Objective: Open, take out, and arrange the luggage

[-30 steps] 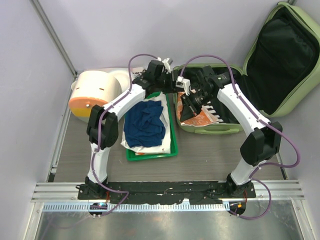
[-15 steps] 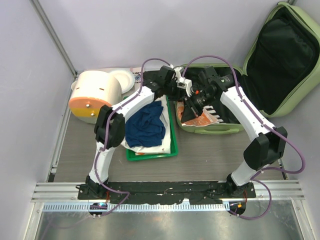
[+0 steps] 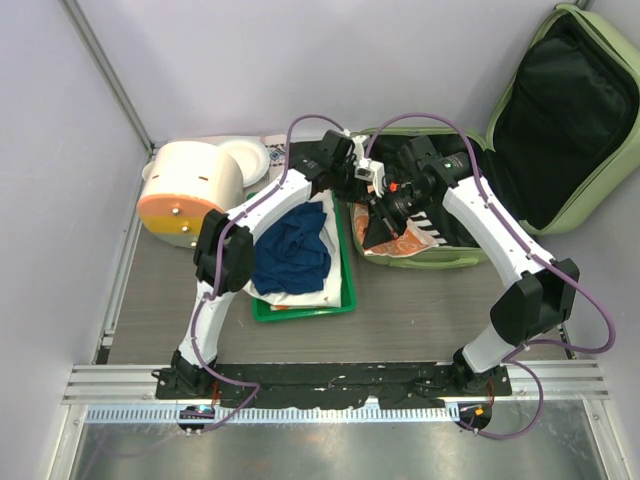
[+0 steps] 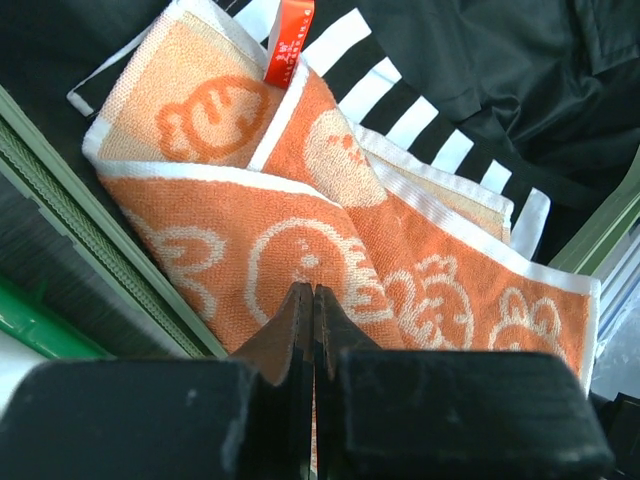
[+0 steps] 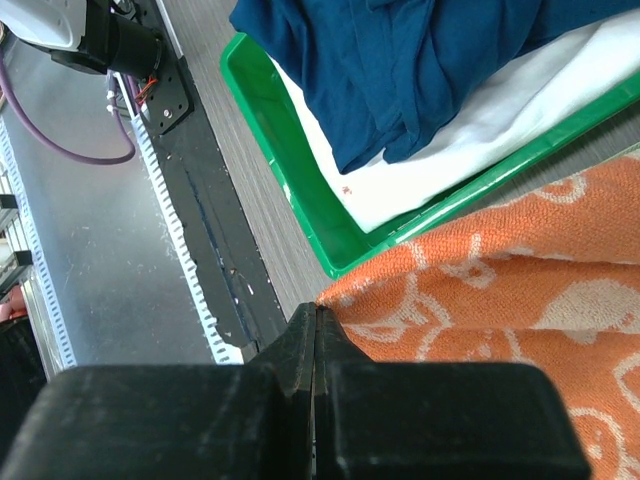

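Observation:
The luggage [image 3: 560, 120] lies open at the right, its black-lined lid leaning back and its base rim [image 4: 65, 205] close by. Inside, an orange towel [image 3: 405, 243] with white cartoon prints lies on a black-and-white striped garment [image 4: 440, 150]. My left gripper [image 3: 366, 186] hovers over the base. Its tips [image 4: 313, 291] are shut together on the orange towel [image 4: 300, 250], with a sliver of orange in the slit. My right gripper [image 3: 380, 214] is shut on a corner of the towel [image 5: 500, 290], and its tips [image 5: 317, 308] pinch that edge.
A flat green tray [image 3: 300, 308] left of the suitcase holds a blue cloth [image 3: 290, 250] on white fabric [image 5: 480, 150]. A cream-and-orange round container [image 3: 185, 190] and a white dish [image 3: 245, 158] stand at the back left. Walls close in behind and to the left.
My left arm moved down a little over the suitcase base, and its open jaws closed on the towel. The right gripper stayed shut and shifted slightly.

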Robot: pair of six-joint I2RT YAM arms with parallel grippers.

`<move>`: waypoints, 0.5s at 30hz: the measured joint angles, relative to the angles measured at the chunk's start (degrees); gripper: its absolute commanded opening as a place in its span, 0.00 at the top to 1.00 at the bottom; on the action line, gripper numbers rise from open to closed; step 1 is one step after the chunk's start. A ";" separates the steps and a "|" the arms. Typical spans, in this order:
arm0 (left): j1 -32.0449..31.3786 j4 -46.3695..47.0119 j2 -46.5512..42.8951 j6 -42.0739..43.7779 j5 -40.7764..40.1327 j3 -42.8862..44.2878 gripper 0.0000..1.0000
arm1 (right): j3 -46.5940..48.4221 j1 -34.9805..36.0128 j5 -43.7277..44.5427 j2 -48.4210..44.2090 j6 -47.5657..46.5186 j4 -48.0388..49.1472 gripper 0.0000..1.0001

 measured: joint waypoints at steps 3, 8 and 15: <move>0.46 0.15 -0.04 -0.66 0.24 0.00 1.00 | -0.09 0.00 -0.07 -0.17 -0.22 0.04 0.99; 1.07 1.62 -1.73 -1.25 0.42 -0.92 0.98 | -0.09 0.48 -1.20 -1.38 -0.20 0.35 0.99; 2.01 2.10 -7.82 -1.07 0.94 -3.10 0.47 | -0.94 4.24 -1.86 -2.67 0.00 2.60 0.99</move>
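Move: My left hand's shut fingers are right at the orange towel in the suitcase. The towel's middle lies about 5 cm to their right, 4 cm back and 3 cm below, and its red tag 5 cm to their right and 3 cm ahead. My right hand already pinches the towel's near edge. From that hand the green tray's middle, with the blue shirt on it, is some 14 cm left, 2 cm back and 16 cm down. I raise my left hand about 6 cm straight up off the towel, drifting some 2 cm left. It starts slowly with the fingers still shut, and I spread them to over a third open once it is on its way. My right hand keeps its pinch on the towel edge and draws it about 3 cm left and back, slightly up, towards the tray. ##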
